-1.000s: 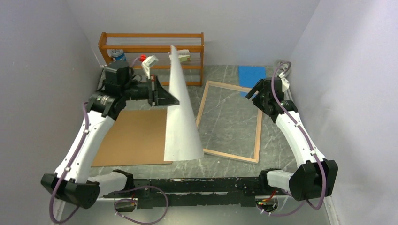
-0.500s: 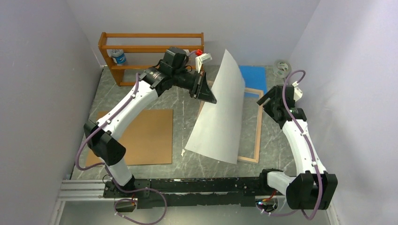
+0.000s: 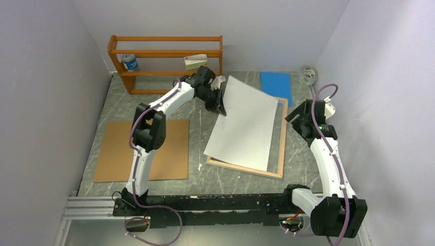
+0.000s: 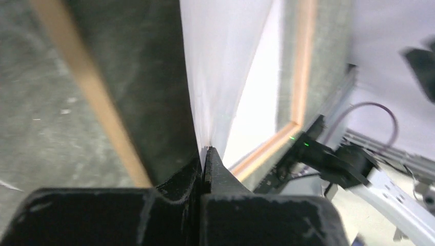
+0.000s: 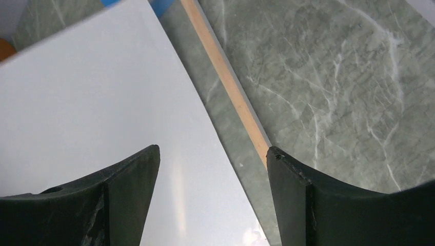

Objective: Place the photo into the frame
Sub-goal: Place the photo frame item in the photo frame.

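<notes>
The photo [image 3: 246,123] shows its plain white reverse and lies tilted over the frame [image 3: 245,168], a light wood rectangle on the marbled table. It overhangs the frame's left rail. My left gripper [image 3: 220,104] is shut on the middle of the photo's left edge. In the left wrist view the fingertips [image 4: 205,151] pinch the white sheet [image 4: 225,66], with a frame rail [image 4: 92,92] to their left. My right gripper [image 3: 296,119] hovers open at the frame's right side. Its view shows the photo [image 5: 102,102] and the frame rail [image 5: 225,87] below, with nothing held between the fingers [image 5: 213,154].
A brown backing board [image 3: 141,148] lies flat at the left. At the back stands an orange shelf rack [image 3: 166,51] holding a can [image 3: 129,62] and a small box [image 3: 196,61]. A blue pad [image 3: 275,82] and a tape roll [image 3: 307,73] sit at the back right.
My left arm swung the photo right from standing upright beside the frame and laid it down over the frame. The right arm drew back slightly to the right.
</notes>
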Tool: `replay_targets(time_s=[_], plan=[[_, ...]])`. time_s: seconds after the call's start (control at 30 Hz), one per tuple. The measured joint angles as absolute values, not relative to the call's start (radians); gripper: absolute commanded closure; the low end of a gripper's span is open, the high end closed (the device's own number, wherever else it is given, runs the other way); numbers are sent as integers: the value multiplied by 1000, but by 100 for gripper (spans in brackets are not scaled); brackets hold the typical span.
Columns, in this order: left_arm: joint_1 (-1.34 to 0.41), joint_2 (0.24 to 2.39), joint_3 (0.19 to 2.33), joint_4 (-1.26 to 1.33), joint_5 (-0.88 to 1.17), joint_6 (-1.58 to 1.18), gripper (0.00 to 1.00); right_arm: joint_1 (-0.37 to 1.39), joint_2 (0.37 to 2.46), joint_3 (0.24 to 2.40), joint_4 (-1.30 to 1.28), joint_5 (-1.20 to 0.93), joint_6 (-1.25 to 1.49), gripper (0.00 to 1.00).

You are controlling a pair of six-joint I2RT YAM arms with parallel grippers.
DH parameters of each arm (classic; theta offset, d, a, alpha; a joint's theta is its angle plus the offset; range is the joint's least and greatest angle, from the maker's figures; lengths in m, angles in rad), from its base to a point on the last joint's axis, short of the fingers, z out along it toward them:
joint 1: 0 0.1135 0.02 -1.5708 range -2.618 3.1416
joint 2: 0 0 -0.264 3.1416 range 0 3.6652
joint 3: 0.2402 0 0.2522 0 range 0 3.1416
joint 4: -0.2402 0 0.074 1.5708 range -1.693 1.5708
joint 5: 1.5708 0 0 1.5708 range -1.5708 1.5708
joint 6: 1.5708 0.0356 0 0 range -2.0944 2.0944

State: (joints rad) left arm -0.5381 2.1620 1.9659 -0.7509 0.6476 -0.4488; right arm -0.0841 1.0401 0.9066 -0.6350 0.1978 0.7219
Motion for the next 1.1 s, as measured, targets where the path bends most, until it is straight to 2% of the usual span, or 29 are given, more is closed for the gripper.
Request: replay_targets(time_s=[0.13,0.4,0.57,0.7,1.0,1.03,1.1], plan=[[-521,2272,1971,-781,568,-450,97,-85,1039,889,-635,191,723,21],[-532,2282,2038,-796,537,-448,98,-85,1040,860,-635,172,727,22],[-535,2287,2043,-784,569,-451,95,-86,1050,856,-634,173,730,23],[-536,2312,2043,-752,634,-468,97,-85,1069,843,-627,178,734,23],[-542,2416,2073,-757,735,-473,97,-86,1121,802,-627,210,744,23],[-542,2418,2075,-762,738,-473,92,-86,1121,798,-627,212,745,23],[-542,2419,2082,-766,743,-474,76,-86,1122,791,-626,218,752,23]])
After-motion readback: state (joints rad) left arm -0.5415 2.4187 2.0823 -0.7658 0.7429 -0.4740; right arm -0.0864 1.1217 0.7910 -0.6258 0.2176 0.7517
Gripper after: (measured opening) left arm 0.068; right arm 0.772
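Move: Pinching the photo's left edge some 14 cm above the table, the left hand has the photo frame's middle about 12 cm to its right and 2 cm nearer the robot. From it, the blue sheet lies about 20 cm ahead and 23 cm right, the cardboard about 10 cm back and 37 cm left. For the open right hand, the frame's middle is roughly 16 cm left, 5 cm ahead and 15 cm below; the right rail is almost directly beneath, 2 cm ahead. Lowering the photo into the frame, the left hand drops about 7 cm, eases back up a couple, then sinks again while shifting some 3 cm right, ending about 8 cm lower beside the left rail, still pinching the edge. The right hand, empty and wide open, sinks 6 to 7 cm towards the right rail, backs off slightly and tips about 10 degrees further down. ##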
